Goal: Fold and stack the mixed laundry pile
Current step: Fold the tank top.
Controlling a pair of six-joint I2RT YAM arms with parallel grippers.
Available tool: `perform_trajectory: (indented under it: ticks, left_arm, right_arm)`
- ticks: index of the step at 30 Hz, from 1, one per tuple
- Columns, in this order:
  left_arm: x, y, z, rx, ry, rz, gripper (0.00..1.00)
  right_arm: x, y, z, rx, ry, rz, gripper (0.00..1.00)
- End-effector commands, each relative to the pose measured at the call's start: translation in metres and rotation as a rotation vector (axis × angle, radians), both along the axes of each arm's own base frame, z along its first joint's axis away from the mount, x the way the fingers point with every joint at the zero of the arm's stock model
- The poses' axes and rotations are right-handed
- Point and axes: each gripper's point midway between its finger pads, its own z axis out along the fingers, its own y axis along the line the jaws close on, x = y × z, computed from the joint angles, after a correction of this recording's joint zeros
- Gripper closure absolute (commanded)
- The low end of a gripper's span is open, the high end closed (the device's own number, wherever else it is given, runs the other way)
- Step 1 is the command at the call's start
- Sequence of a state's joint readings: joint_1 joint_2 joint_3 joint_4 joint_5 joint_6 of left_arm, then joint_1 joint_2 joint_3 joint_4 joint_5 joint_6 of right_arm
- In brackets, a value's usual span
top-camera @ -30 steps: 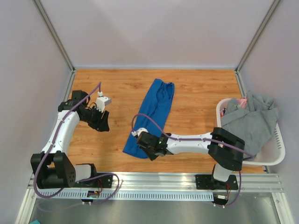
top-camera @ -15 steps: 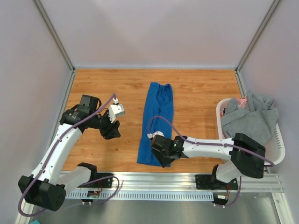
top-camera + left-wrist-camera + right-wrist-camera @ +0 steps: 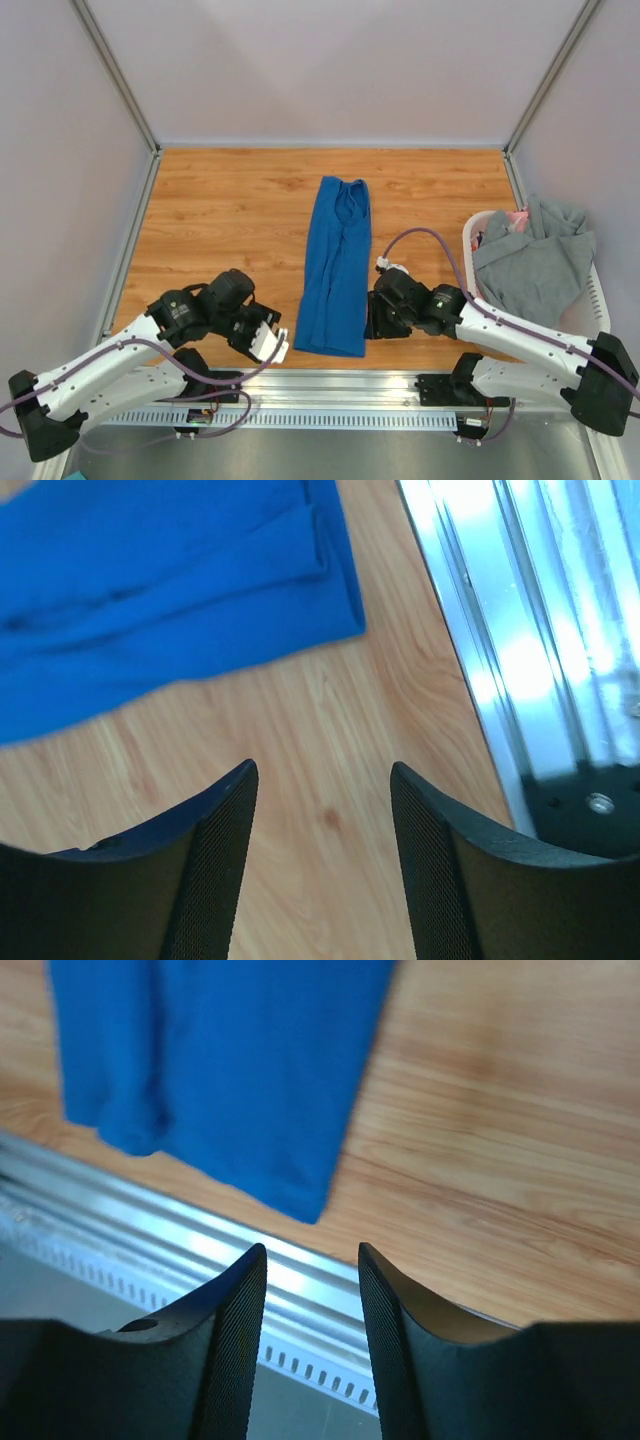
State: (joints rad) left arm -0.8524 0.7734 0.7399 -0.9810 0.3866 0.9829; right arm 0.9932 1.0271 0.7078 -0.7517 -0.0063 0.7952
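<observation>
The bright blue garment (image 3: 335,270) of the mixed laundry pile lies flat as a long strip down the middle of the wooden table. Its near end shows in the left wrist view (image 3: 150,600) and the right wrist view (image 3: 220,1060). My left gripper (image 3: 280,338) is open over bare wood beside the garment's near-left corner (image 3: 323,770). Just right of the near-right corner, my right gripper (image 3: 369,326) is open and holds nothing (image 3: 312,1250). A long grey garment (image 3: 535,265) and a bit of pink cloth (image 3: 518,217) lie in the basket.
A white slotted basket (image 3: 595,330) stands at the table's right edge. The aluminium rail (image 3: 330,385) runs along the near edge, close under both grippers (image 3: 520,660) (image 3: 200,1240). Pale walls enclose the table on three sides.
My right gripper has opened and let go of the blue garment's near end, then moved to its right. The garment now lies straighter. My left arm swung from the far left to the near edge.
</observation>
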Motion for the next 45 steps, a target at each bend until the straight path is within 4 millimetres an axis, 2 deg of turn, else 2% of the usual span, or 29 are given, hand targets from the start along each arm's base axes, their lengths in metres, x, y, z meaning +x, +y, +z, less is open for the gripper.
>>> perform_trajectory:
  ticks: [1,2,3,4,5,7,9,10,13,17,21,23,24,25,26,27,28,29,30,34,35,39,42,44,45]
  left_arm:
    - [0.013,-0.043,-0.018,-0.076,-0.26,-0.255,0.36]
    - [0.019,-0.056,-0.02,-0.101,-0.299,-0.283,0.36]
    - [0.018,-0.06,-0.027,-0.093,-0.295,-0.306,0.36]
    - [0.015,-0.061,-0.043,-0.062,-0.259,-0.335,0.36]
    - [0.018,-0.066,-0.045,-0.065,-0.275,-0.355,0.36]
    - [0.019,-0.068,-0.062,-0.033,-0.259,-0.374,0.36]
    - [0.025,-0.074,-0.067,-0.039,-0.289,-0.391,0.36]
    - [0.023,-0.072,-0.077,-0.024,-0.276,-0.398,0.37]
    - [0.021,-0.072,-0.089,-0.012,-0.272,-0.428,0.39]
    - [0.016,-0.075,-0.095,-0.024,-0.249,-0.454,0.43]
    - [0.011,-0.086,-0.096,-0.071,-0.235,-0.493,0.47]
    - [0.009,-0.09,-0.099,-0.078,-0.232,-0.506,0.5]
    - [0.007,-0.091,-0.102,-0.077,-0.227,-0.518,0.55]
    - [0.005,-0.092,-0.102,-0.081,-0.225,-0.529,0.59]
    - [0.003,-0.094,-0.102,-0.083,-0.218,-0.532,0.67]
    - [0.001,-0.093,-0.104,-0.078,-0.202,-0.531,0.72]
    - [0.001,-0.093,-0.103,-0.076,-0.189,-0.524,0.79]
    - [0.001,-0.094,-0.101,-0.075,-0.183,-0.514,0.93]
    - [0.005,-0.095,-0.099,-0.073,-0.187,-0.493,1.0]
    - [0.021,-0.105,-0.077,-0.074,-0.156,-0.331,1.0]
    - [0.026,-0.111,-0.065,-0.089,-0.142,-0.28,1.0]
    - [0.03,-0.112,-0.043,-0.099,-0.049,-0.148,1.0]
    - [0.048,-0.114,-0.027,-0.132,0.014,-0.002,1.0]
    - [0.066,-0.113,-0.017,-0.156,0.027,0.08,1.0]
    - [0.072,-0.114,-0.013,-0.174,0.048,0.119,1.0]
  right_arm:
    - [0.009,0.003,-0.017,0.074,0.09,-0.154,0.57]
    - [0.01,0.004,-0.019,0.081,0.093,-0.158,0.57]
    - [0.013,0.006,-0.02,0.091,0.095,-0.162,0.57]
    - [0.014,0.009,-0.025,0.093,0.11,-0.156,0.57]
    - [0.013,0.007,-0.031,0.084,0.128,-0.159,0.57]
    - [0.01,0.006,-0.046,0.067,0.172,-0.154,0.56]
    - [0.006,0.0,-0.061,0.048,0.201,-0.163,0.56]
    - [0.006,0.003,-0.066,0.057,0.207,-0.157,0.55]
    - [0.006,0.013,-0.07,0.083,0.231,-0.129,0.55]
    - [0.001,0.02,-0.083,0.086,0.289,-0.12,0.55]
    - [0.001,0.018,-0.085,0.076,0.286,-0.124,0.56]
    - [0.002,0.017,-0.084,0.071,0.28,-0.126,0.6]
    - [0.003,0.016,-0.083,0.071,0.274,-0.13,0.63]
    - [0.003,0.017,-0.082,0.074,0.271,-0.132,0.71]
    - [0.005,0.017,-0.081,0.077,0.267,-0.135,0.76]
    - [0.005,0.016,-0.081,0.077,0.264,-0.138,0.86]
    - [0.007,0.015,-0.08,0.08,0.262,-0.145,0.9]
    - [0.008,0.016,-0.078,0.085,0.257,-0.143,0.93]
    - [0.009,0.013,-0.076,0.083,0.249,-0.144,0.99]
    - [0.016,0.007,-0.06,0.108,0.215,-0.163,1.0]
    - [0.019,0.008,-0.054,0.122,0.201,-0.165,1.0]
    - [0.031,0.001,-0.033,0.138,0.142,-0.185,1.0]
    - [0.044,-0.001,-0.022,0.172,0.12,-0.205,1.0]
    - [0.056,-0.008,-0.023,0.168,0.113,-0.226,1.0]
    - [0.068,-0.01,-0.017,0.184,0.101,-0.248,1.0]
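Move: Lying flat below and to the right of the left hand, the tank top's near-left corner is about 8 cm right, 1 cm ahead and 11 cm down; the near-right corner is about 26 cm to that hand's right, level with it. From the right hand, the near-right corner lies roughly 8 cm below and 3 cm left, neither ahead nor back, and the near-left corner some 21 cm left and 1 cm ahead. Dropping about 11 cm and working 8 cm right while turning some 25 degrees clockwise, the left hand closes its fingers on the near-left corner; the right sinks about 7 cm, edges left onto the near-right corner and pinches it. Both then lift and go forward, the left higher and also rightward, turning back counter-clockwise, the right about 4 cm up, each keeping its pinch. ##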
